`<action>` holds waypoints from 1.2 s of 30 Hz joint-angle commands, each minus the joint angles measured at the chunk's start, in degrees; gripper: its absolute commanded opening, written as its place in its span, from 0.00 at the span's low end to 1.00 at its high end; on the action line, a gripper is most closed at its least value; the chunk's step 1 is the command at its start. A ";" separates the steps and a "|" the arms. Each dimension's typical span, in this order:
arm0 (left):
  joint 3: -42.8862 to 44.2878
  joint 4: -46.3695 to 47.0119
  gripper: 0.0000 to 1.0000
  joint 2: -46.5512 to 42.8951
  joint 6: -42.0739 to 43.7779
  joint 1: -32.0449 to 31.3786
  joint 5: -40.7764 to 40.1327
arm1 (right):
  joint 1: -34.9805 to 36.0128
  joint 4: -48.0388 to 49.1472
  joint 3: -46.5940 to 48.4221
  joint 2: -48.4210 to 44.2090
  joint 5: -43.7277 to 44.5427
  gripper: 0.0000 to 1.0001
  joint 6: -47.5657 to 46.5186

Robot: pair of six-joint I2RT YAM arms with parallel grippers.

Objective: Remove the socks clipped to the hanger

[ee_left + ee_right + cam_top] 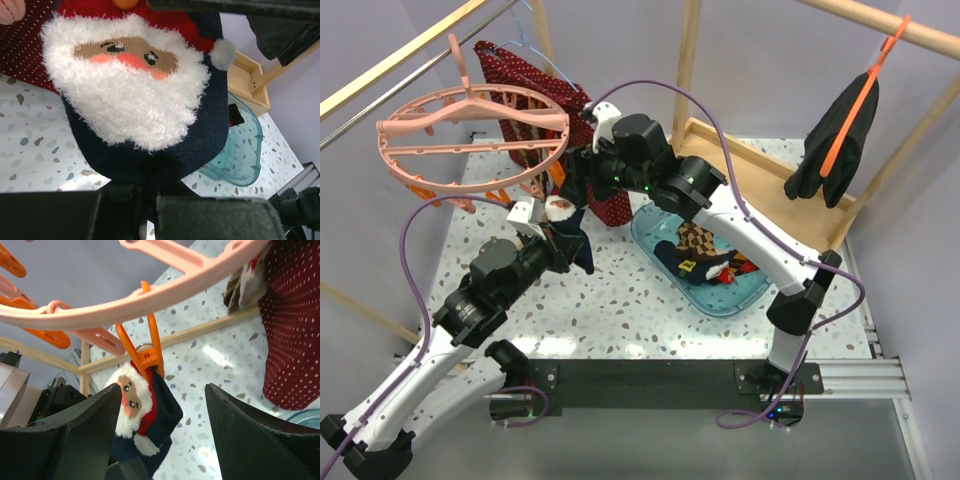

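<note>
A navy sock with a Santa face and fluffy white beard (132, 95) hangs from an orange clip (144, 350) on the round pink hanger (470, 125). In the left wrist view my left gripper (147, 202) is shut on the sock's lower navy edge. That gripper (560, 232) sits just under the ring's near right side. My right gripper (162, 390) stands open just short of the orange clip and the sock's top (145, 410), its fingers (75, 440) apart without touching. From above, the right gripper (572, 165) is at the ring's right edge.
A teal tub (750, 292) right of centre holds other socks (705, 255). A red white-dotted cloth (535, 90) hangs behind the ring. A wooden tray (770, 170) lies at the back right, and a black garment (835, 140) hangs on an orange hanger.
</note>
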 commanded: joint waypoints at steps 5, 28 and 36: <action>0.15 0.47 0.00 -0.35 -0.91 0.08 1.80 | 0.08 5.15 4.52 2.25 -3.87 0.67 -6.49; 0.32 -0.67 0.00 -1.05 -1.18 0.08 2.59 | 0.08 11.48 6.45 6.82 -5.11 0.20 -3.32; -0.47 -1.03 0.00 -1.41 -1.44 0.08 2.68 | -0.01 11.40 6.19 6.74 -5.11 0.00 -2.79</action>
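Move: The right hand's target, the orange clip gripping the Santa sock, is about 5 cm to its left and 2 cm ahead, roughly level with it. The Santa sock hangs below and on the near side of the clip, its middle some 4 cm back, 5 cm left and 6 cm below the hand. The pink ring hanger is centred about 21 cm left, 8 cm ahead and 5 cm higher. From the left hand, already pinching the sock's low end, the clip is some 10 cm ahead, 2 cm left and 8 cm up. Leftward and a little forward, about 5 cm in all, the right hand eases in under the pink rim with its fingers open around the orange clip, its wrist turning only a few degrees. The fingers narrow on the way and finally pinch the clip from both sides, then keep hold of it. The left hand stays nearly in place, shut on the sock's low end. ##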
